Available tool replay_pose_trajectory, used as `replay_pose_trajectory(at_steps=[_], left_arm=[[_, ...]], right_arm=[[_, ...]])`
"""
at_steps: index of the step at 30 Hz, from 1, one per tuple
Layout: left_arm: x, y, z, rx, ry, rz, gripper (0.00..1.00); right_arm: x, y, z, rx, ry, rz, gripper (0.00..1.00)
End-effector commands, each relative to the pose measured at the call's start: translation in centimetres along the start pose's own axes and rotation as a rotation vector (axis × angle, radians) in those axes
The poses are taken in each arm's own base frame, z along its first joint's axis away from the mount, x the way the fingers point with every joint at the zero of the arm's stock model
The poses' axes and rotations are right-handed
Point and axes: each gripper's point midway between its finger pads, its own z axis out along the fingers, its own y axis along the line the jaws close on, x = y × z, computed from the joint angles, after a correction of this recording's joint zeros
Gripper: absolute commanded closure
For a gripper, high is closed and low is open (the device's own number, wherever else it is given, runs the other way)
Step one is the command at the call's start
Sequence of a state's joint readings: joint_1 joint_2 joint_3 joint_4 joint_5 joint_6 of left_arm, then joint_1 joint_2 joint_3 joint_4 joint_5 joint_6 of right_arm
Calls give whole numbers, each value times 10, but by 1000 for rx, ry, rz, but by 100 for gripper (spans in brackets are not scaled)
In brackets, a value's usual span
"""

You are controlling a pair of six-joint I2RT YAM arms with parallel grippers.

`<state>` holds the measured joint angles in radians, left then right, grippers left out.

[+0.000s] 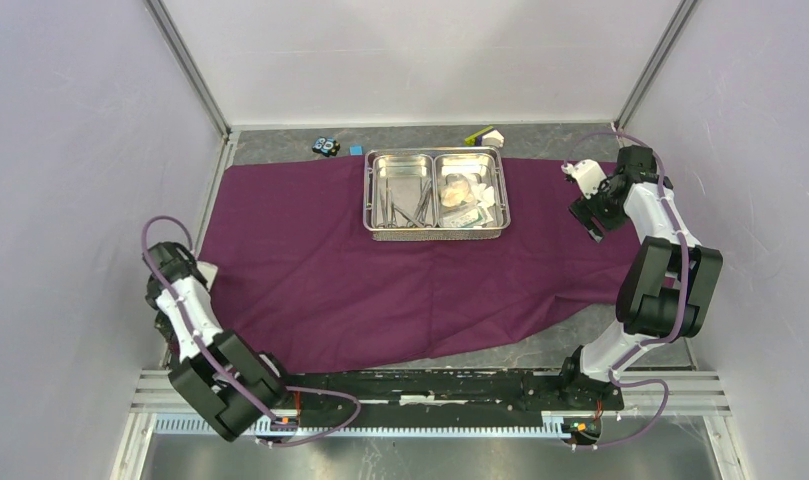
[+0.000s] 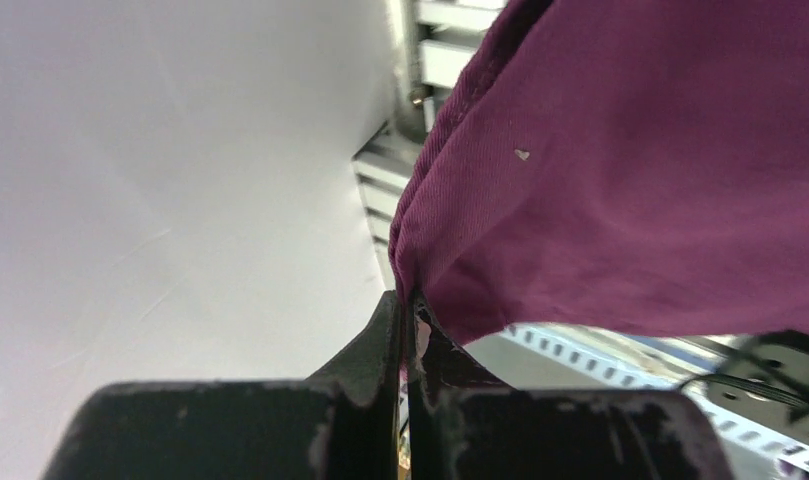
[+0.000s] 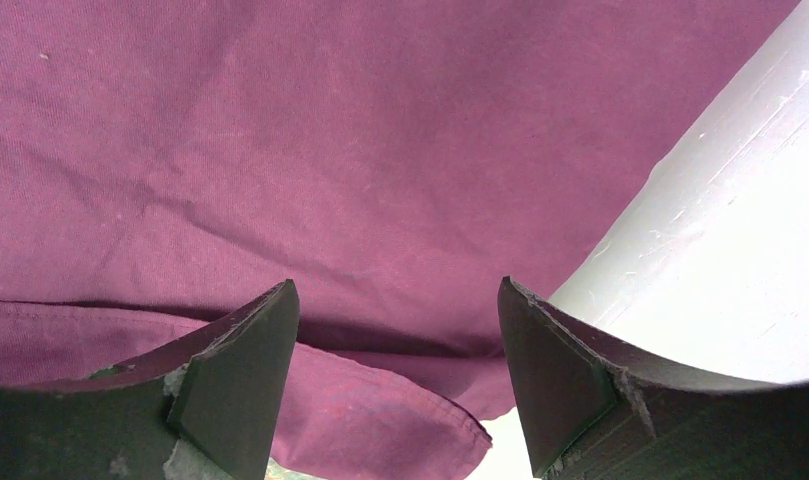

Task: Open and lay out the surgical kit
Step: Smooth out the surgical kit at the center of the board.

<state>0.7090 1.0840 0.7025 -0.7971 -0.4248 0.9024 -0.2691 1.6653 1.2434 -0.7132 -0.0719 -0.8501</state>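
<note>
The dark purple cloth (image 1: 330, 270) lies spread over the table with the steel tray (image 1: 368, 195) standing on its far half. Slim metal instruments (image 1: 400, 205) lie in the tray's left compartment. White gauze and packets (image 1: 467, 195) fill the right one. My left gripper (image 1: 208, 272) is at the cloth's left edge. In the left wrist view it (image 2: 408, 300) is shut on a pinched fold of the cloth (image 2: 630, 180). My right gripper (image 1: 592, 222) hovers at the cloth's right edge. Its jaws (image 3: 395, 295) stand open over a folded-over corner of the cloth (image 3: 380, 420), holding nothing.
Behind the cloth sit two small dark pieces (image 1: 326, 146), a small blue block (image 1: 356, 150) and a yellow-green and white piece (image 1: 485, 135). White walls close in on both sides. A metal rail (image 1: 430, 385) runs along the near edge.
</note>
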Motion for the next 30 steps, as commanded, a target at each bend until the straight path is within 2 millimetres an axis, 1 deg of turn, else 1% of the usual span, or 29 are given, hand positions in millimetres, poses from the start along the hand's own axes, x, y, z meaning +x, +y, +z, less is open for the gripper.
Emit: replay_pose_trajectory(at_steps=[1,4,8,11,13,16,17,18,21,23,25,27,28,29,30], left_arm=[[6,59,3,-129,23,-6,98],[22,73,11,-140,70,-31,98],[42,82,26,-147,125,-54,98],[56,81,39,-129,169,-63,98],[60,75,49,-105,185,-65,97],[60,68,61,-82,193,-64,90],[59,67,63,-78,194,-66,84],[58,66,66,-71,194,-69,74],[54,64,67,-49,175,-86,52],[49,66,63,-40,144,-94,37],[41,69,55,-37,97,-114,19],[28,71,44,-25,34,-142,7],[18,69,36,-10,-6,-161,3],[5,68,27,-3,-55,-173,0],[-12,64,16,13,-124,-188,0]], right_arm=[[-16,-8,-14,33,-60,-6,21],[-16,-8,-13,31,-62,-5,20],[-18,-8,-13,29,-61,-3,20],[-20,-9,-15,34,-67,-2,20],[-21,-10,-16,37,-68,-1,20],[-23,-10,-18,37,-68,-1,20],[-22,-10,-19,38,-66,-1,20],[-22,-10,-21,41,-65,-1,20],[-21,-12,-27,59,-58,-4,20],[-19,-15,-32,83,-54,-6,20],[-16,-18,-38,112,-51,0,20],[-14,-20,-43,136,-45,15,20],[-13,-21,-46,146,-43,24,20],[-12,-23,-48,153,-45,35,20],[-11,-24,-51,159,-47,50,20]])
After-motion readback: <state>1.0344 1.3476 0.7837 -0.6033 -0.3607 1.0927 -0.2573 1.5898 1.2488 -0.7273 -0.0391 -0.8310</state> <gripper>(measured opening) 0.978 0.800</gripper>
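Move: The left hand, shut on the cloth's near-left corner, is taking it to the board's near-left corner, about 5 cm back, 7 cm to its left and 4 cm lower. The left wall stands level with the hand, some 12 cm to its left. The steel tray is roughly 33 cm ahead and 55 cm to its right, 4 cm lower. From the right hand, that board corner lies about 32 cm back and 93 cm left, 4 cm below. Still pinching the cloth's corner, the left hand draws it about 8 cm left towards the wall and 5 cm back, sinks some 3 cm onto the board's near-left corner, then opens wide and lets go, starting to come back forward and up. Its wrist turns slightly counter-clockwise. The right hand, open, stays over the cloth's right part, then rises about 3 cm. ##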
